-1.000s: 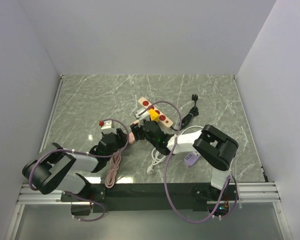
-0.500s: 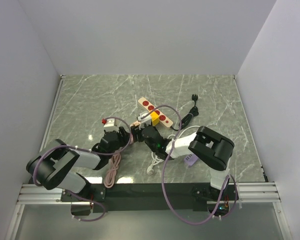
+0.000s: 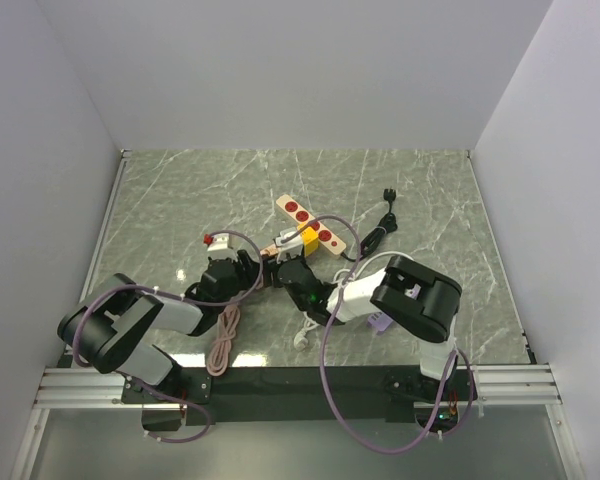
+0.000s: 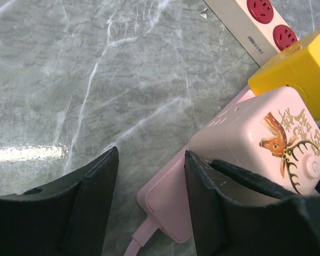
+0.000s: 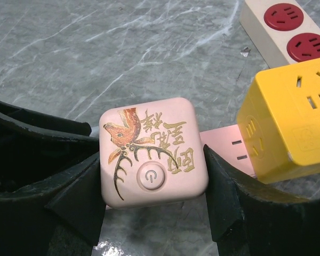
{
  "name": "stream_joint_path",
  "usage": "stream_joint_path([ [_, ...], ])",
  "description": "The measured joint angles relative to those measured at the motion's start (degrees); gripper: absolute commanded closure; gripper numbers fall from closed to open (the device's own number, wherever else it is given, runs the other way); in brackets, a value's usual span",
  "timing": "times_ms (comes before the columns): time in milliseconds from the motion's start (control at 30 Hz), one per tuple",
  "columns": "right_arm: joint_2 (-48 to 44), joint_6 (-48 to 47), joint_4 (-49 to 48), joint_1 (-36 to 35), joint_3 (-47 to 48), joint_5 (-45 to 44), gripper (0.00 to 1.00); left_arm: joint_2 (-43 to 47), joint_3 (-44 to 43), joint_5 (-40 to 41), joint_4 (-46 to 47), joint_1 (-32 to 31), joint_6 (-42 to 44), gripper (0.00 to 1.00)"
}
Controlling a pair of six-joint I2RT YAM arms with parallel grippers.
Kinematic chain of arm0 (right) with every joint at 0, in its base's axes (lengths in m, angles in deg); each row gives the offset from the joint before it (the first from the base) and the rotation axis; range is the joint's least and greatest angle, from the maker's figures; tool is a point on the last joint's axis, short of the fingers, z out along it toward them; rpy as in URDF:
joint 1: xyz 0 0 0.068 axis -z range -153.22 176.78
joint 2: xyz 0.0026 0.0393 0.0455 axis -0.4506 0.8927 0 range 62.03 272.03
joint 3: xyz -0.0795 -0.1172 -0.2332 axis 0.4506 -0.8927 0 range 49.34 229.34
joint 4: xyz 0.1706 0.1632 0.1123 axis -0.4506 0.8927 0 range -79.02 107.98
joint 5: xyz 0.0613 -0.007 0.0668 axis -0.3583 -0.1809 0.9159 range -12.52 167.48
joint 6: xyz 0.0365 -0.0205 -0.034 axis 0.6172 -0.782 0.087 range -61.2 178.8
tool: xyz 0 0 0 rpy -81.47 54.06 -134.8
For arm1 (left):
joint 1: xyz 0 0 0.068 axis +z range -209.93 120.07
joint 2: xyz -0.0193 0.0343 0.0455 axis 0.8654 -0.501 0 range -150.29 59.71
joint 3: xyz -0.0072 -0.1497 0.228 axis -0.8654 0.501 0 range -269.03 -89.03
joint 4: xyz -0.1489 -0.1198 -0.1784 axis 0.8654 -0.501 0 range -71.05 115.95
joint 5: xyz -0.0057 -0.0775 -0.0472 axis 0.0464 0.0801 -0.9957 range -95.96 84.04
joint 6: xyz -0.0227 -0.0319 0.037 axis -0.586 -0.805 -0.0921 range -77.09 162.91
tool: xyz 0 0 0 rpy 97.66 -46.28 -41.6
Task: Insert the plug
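Observation:
The yellow plug stands over the far part of a flat pink power strip. Whether it is seated there I cannot tell. Beside it on the strip is a pink cube adapter with a deer print. My right gripper is shut on that cube, a finger against each side. My left gripper is open over the strip's cable end, with its right finger above the strip and bare table under the left finger.
A cream power strip with red sockets lies just beyond the yellow plug. A black plug and cord lie to the right. The pink cable and a white cable trail toward the near edge.
Both wrists have drawn closer together around the pink strip. The left gripper has moved right and farther in, and the right arm's elbow has swung left. The right jaws stay on the pink cube.

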Motion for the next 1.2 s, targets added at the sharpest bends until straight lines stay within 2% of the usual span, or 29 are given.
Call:
stream_joint_path([
  [200, 1.1, 1.6, 0.3, -1.2, 0.6, -2.8, 1.00, 0.7, 0.0, 0.2, -0.8, 0.3, -0.2, 0.43],
  [433, 3.3, 2.4, 3.0, -2.3, 2.6, -5.7, 1.00, 6.7, 0.2, 0.9, -6.5, 0.3, -0.5, 0.43],
  [567, 3.7, 2.4, 5.4, -2.8, 4.2, -7.1, 1.00, 12.6, 1.2, 3.1, -9.5, 0.3, -0.9, 0.42],
  [733, 4.6, 2.3, 11.5, -3.4, 8.2, -9.3, 1.00, 24.2, 3.4, 6.6, -13.2, 0.3, -1.2, 0.40],
  [967, 6.3, 1.9, 18.1, -3.3, 14.8, -8.0, 1.00, 36.3, 4.0, 11.4, -18.8, 0.3, -1.1, 0.39],
  [1200, 10.6, -2.7, 22.4, -2.3, 25.3, -0.1, 1.00, 43.2, 4.0, 15.3, -23.1, 0.7, -1.1, 0.39],
])
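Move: The right hand grips the pink cube plug, which sits between its pads on the pink strip; the strip's middle is about 1 cm forward, 2 cm right and 3 cm below this hand. The yellow cube stands on the strip 5 cm forward and 7 cm right, with the red-socketed strip some 8 cm forward and 8 cm right. From the left hand, open at the strip's near end, the plug is roughly 1 cm forward and 5 cm right. Downward first, the right hand keeps its grip on the plug and bears it about 2 cm down towards the pink strip. It then eases up again and sweeps left about 7 cm and slightly forward, left side dipping, dragging plug and strip along. Meanwhile the left hand, still open, withdraws up some 11 cm and left from the strip's near end, fingers tipping up and swinging counter-clockwise. ##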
